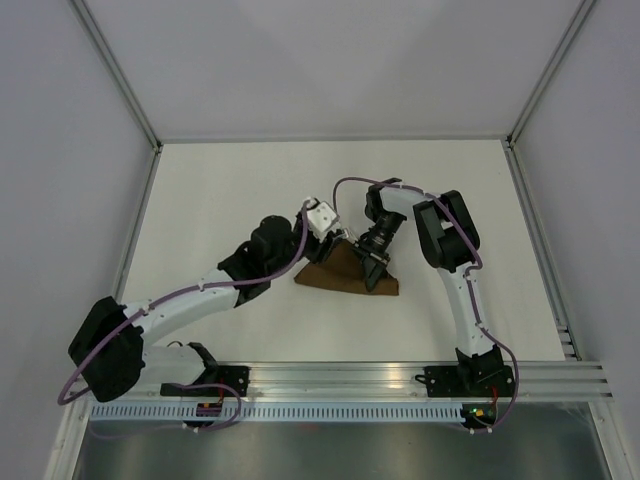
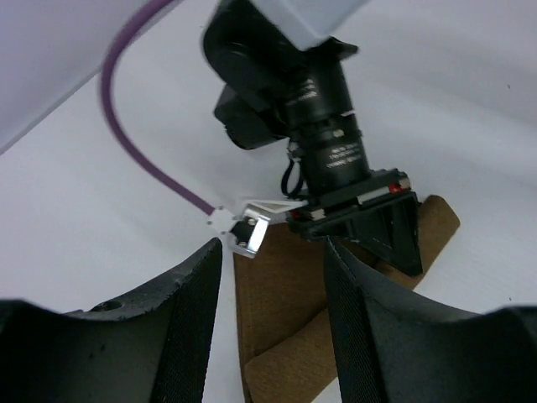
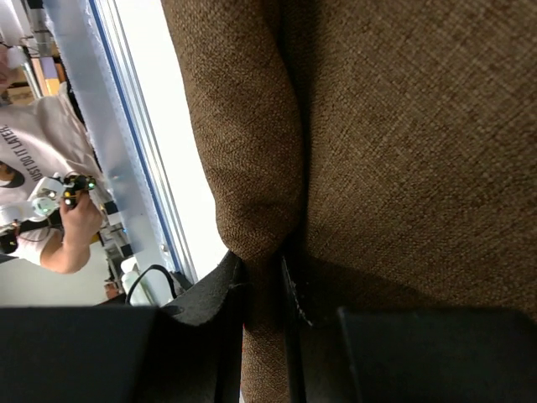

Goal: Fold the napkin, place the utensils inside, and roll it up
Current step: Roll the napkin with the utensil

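Observation:
The brown napkin [image 1: 340, 278] lies partly rolled in the middle of the table, with a thick fold along its near edge. My right gripper [image 1: 372, 268] comes down on it from the far side. In the right wrist view my right gripper [image 3: 262, 270] is shut on a rolled ridge of the napkin [image 3: 403, 126]. My left gripper [image 2: 273, 252] is open just left of the napkin [image 2: 285, 294], with the cloth showing between its fingers and touching neither. In the top view my left gripper [image 1: 335, 248] sits at the napkin's left end. The utensils are hidden.
The white table [image 1: 240, 190] is enclosed by pale walls at the left, back and right. An aluminium rail [image 1: 400, 378] carrying both arm bases runs along the near edge. The right arm's camera housing [image 2: 336, 151] stands close ahead of my left fingers.

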`<state>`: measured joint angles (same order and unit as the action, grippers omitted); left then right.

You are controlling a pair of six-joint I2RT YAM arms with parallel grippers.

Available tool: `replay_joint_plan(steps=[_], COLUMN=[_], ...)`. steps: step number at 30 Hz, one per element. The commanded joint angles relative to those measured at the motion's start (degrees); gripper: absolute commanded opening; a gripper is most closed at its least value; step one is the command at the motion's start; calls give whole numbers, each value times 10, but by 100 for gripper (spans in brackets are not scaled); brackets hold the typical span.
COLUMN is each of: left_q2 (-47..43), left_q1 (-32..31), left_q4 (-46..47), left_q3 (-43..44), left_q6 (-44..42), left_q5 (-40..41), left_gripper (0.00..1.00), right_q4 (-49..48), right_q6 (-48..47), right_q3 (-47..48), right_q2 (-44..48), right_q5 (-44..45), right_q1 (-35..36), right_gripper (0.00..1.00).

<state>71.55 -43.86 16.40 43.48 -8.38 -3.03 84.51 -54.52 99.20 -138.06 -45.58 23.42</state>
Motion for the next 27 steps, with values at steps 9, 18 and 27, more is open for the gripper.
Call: replay_joint_plan(steps=[9, 18, 27], left_q2=[135, 237, 282], left_q1=[-132, -167, -172], left_q4=[-29, -8, 9], left_q3=[11, 30, 36], left_q6=[-119, -153, -173], left_q5=[52, 45, 83], left_gripper=[58, 58, 100], right_q4=[-81, -87, -85], right_q6=[-25, -19, -21], right_q3=[30, 32, 30], right_q2=[-49, -52, -55], right_q5=[88, 95, 96], right_q1=[-17, -20, -23], right_gripper=[20, 20, 20])
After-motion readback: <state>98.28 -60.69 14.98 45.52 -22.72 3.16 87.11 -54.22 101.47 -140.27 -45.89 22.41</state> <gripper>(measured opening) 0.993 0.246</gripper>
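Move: The napkin's rolled near edge lies about 6 cm back, 5 cm to the right and some 20 cm below the left hand. The right gripper's tips pinch the roll roughly 9 cm to the right, 6 cm back and 20 cm below the left hand; the still-flat part of the napkin is about level ahead, 4 cm to the right. From the right hand, the roll's middle is some 5 cm left, level in depth and height. The left hand sinks about 18 cm, back and right towards the roll, opening wide; the right keeps pinching. ##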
